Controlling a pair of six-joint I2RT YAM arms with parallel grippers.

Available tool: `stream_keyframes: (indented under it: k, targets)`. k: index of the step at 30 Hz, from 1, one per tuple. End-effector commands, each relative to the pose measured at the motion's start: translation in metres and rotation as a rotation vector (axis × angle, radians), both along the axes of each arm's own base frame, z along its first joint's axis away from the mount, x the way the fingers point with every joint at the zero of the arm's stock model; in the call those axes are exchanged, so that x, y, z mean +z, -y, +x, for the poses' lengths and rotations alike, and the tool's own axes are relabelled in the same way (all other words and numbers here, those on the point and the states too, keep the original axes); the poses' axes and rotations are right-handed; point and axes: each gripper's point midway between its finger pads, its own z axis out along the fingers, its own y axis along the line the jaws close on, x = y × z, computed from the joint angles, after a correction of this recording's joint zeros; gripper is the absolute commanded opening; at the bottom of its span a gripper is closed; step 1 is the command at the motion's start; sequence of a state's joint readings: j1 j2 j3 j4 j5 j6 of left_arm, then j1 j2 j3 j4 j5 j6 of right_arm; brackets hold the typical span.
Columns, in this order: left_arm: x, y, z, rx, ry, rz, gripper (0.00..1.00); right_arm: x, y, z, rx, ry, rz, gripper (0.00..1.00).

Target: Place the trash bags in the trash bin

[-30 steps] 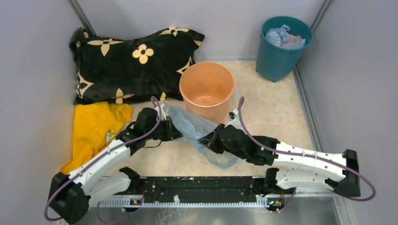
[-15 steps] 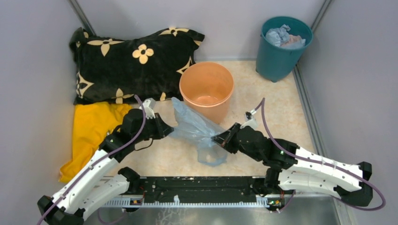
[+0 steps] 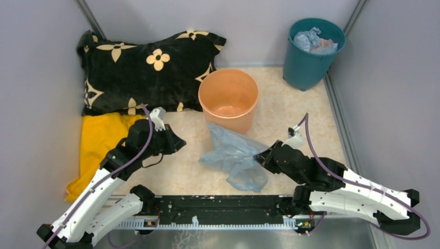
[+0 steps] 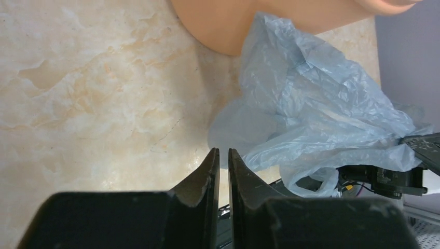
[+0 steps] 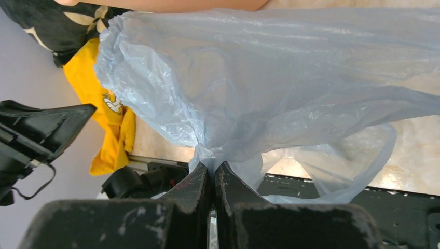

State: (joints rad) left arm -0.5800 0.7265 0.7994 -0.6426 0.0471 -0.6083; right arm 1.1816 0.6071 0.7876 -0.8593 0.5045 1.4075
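Observation:
A pale blue see-through trash bag [image 3: 233,158] hangs crumpled over the marble floor just in front of the peach-orange trash bin [image 3: 231,120]. My right gripper [image 3: 258,155] is shut on a bunched edge of the bag [image 5: 259,78], and a loop handle hangs below its fingers. The pinch shows at the right gripper [image 5: 212,167]. My left gripper [image 3: 179,141] hovers to the left, apart from the bag [image 4: 311,114]. The jaws of the left gripper [image 4: 223,150] stand a narrow slit apart with nothing between them. The bin [image 4: 233,26] stands upright with nothing in it.
A dark teal bucket [image 3: 311,52] with crumpled stuff inside stands at the back right corner. A black flower-print cushion [image 3: 150,67] lies at the back left, a yellow cloth [image 3: 104,142] under my left arm. Grey walls close three sides; the black rail [image 3: 223,205] runs along the near edge.
The bag has come away from my left gripper, which narrowed and drew back left. My right gripper pulled the bag right.

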Motion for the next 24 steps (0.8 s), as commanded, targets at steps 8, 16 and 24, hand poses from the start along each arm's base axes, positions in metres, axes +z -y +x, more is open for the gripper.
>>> stream_keyframes:
  k: [8,16,24]
  targets:
    - [0.007,0.039,-0.025,-0.241,0.0,-0.162,0.33,0.004,-0.012,0.002,0.051,0.029,-0.003,0.0]
    - [-0.011,0.066,-0.027,-0.4,-0.021,-0.219,0.45,0.008,-0.03,0.005,0.087,0.033,-0.001,0.0]
    - [-0.041,0.072,-0.024,-0.422,-0.08,-0.189,0.45,0.008,-0.047,0.007,0.122,0.025,0.013,0.0]
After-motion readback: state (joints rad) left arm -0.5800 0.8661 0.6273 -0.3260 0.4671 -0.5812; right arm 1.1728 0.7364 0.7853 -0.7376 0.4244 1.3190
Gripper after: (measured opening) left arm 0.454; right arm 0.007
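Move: The blue bag hangs from my right fingers; its middle is about 16 cm to the right of my left hand, 5 cm nearer me and some 6 cm lower. My right gripper is roughly 23 cm right of and 5 cm back from my left. From my right hand, the bag's middle is 7 cm left, level fore-and-aft, 5 cm below. The orange bin stands about 15 cm ahead, 14 cm right and 9 cm below my left hand. After rising a centimetre, I swing my left hand right, down and a little back, about 6 cm across to the bag's loose left edge, turning some 20 degrees clockwise and opening the fingers to nearly half. My right hand keeps its pinch and, after a tiny drift right, carries the bag some 3 cm left to meet them, sinking slightly. ##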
